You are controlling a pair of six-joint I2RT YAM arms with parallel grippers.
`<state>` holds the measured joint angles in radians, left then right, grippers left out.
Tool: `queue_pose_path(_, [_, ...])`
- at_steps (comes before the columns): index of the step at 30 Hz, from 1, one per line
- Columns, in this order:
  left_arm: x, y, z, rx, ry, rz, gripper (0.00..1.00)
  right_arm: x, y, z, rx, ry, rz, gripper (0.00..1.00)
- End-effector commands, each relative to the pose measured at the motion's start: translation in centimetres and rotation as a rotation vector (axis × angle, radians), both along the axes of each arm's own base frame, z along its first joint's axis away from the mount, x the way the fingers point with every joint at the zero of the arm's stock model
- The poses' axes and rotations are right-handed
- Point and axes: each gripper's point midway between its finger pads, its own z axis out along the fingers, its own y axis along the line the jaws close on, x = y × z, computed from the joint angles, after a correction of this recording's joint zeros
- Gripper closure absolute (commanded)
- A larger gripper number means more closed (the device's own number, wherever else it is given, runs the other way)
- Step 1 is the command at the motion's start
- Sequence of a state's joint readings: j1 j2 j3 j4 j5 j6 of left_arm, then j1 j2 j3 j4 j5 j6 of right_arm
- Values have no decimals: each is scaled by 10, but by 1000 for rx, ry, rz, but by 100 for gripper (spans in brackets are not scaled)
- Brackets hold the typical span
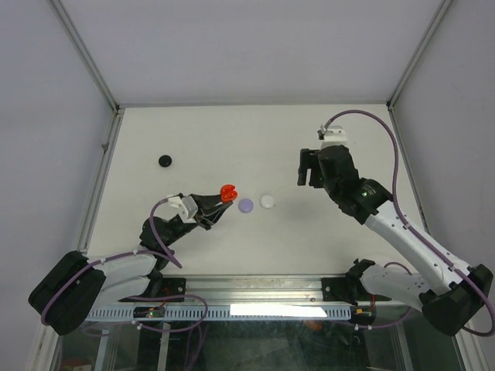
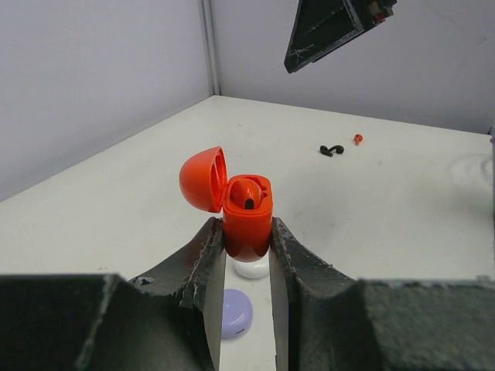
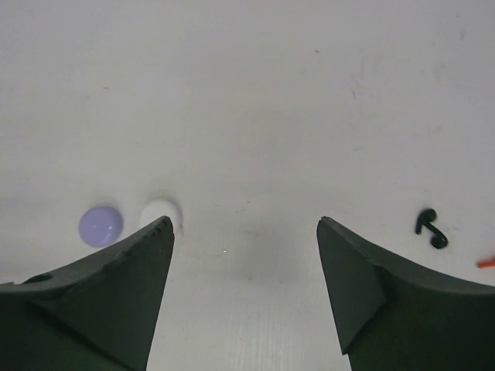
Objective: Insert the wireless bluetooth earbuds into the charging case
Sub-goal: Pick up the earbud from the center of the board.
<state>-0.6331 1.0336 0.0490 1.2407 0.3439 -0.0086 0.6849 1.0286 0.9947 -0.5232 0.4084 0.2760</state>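
My left gripper (image 2: pixel 247 234) is shut on the body of a red charging case (image 2: pixel 247 220), held above the table with its lid (image 2: pixel 203 179) swung open to the left. A red earbud (image 2: pixel 247 193) sits in one of its wells. In the top view the case (image 1: pixel 227 193) is left of centre. My right gripper (image 3: pixel 244 224) hovers open and empty over bare table, at the right in the top view (image 1: pixel 309 168). Two black earbuds lie to its right, with a small red piece (image 3: pixel 486 263) beside them. All also show in the left wrist view, black earbuds (image 2: pixel 331 150) and red piece (image 2: pixel 358 139).
A purple round case (image 1: pixel 246 205) and a white round case (image 1: pixel 267 201) lie shut on the table just beyond the left gripper. A black round object (image 1: pixel 165 161) sits at the far left. Frame posts and walls bound the table.
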Motion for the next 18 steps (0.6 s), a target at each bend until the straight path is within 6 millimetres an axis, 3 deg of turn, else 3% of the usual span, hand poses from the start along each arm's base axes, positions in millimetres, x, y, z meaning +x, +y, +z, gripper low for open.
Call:
queue_pose_path(1, [0, 7, 4, 14, -55, 27, 100, 11, -48, 3, 8, 32, -193, 22])
queue_pose_path(8, [0, 16, 2, 18, -65, 74, 100, 24, -107, -33, 43, 104, -413, 22])
queue_pose_path(18, [5, 17, -4, 47, -60, 97, 100, 21, -208, -88, 24, 224, -738, 22])
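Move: The orange earbud lies on the table some 27 cm to the right of the open right hand, about level with it fore and aft, and roughly 20 cm below. The two black earbuds lie about 20 cm right and 3 cm farther out, just short of the orange one. On the other side, the white case is some 11 cm left and 1 cm ahead. From the left hand, the orange earbud is about 49 cm right and 6 cm ahead. Swinging quickly to its right, the empty right hand travels about 18 cm towards the orange earbud, ending high over the area of the black earbuds. It sinks some 9 cm as it goes, mostly in the latter half, while the wrist turns about 35 degrees clockwise and tips about 15 degrees further down. The fingers stay wide open, touching nothing. ##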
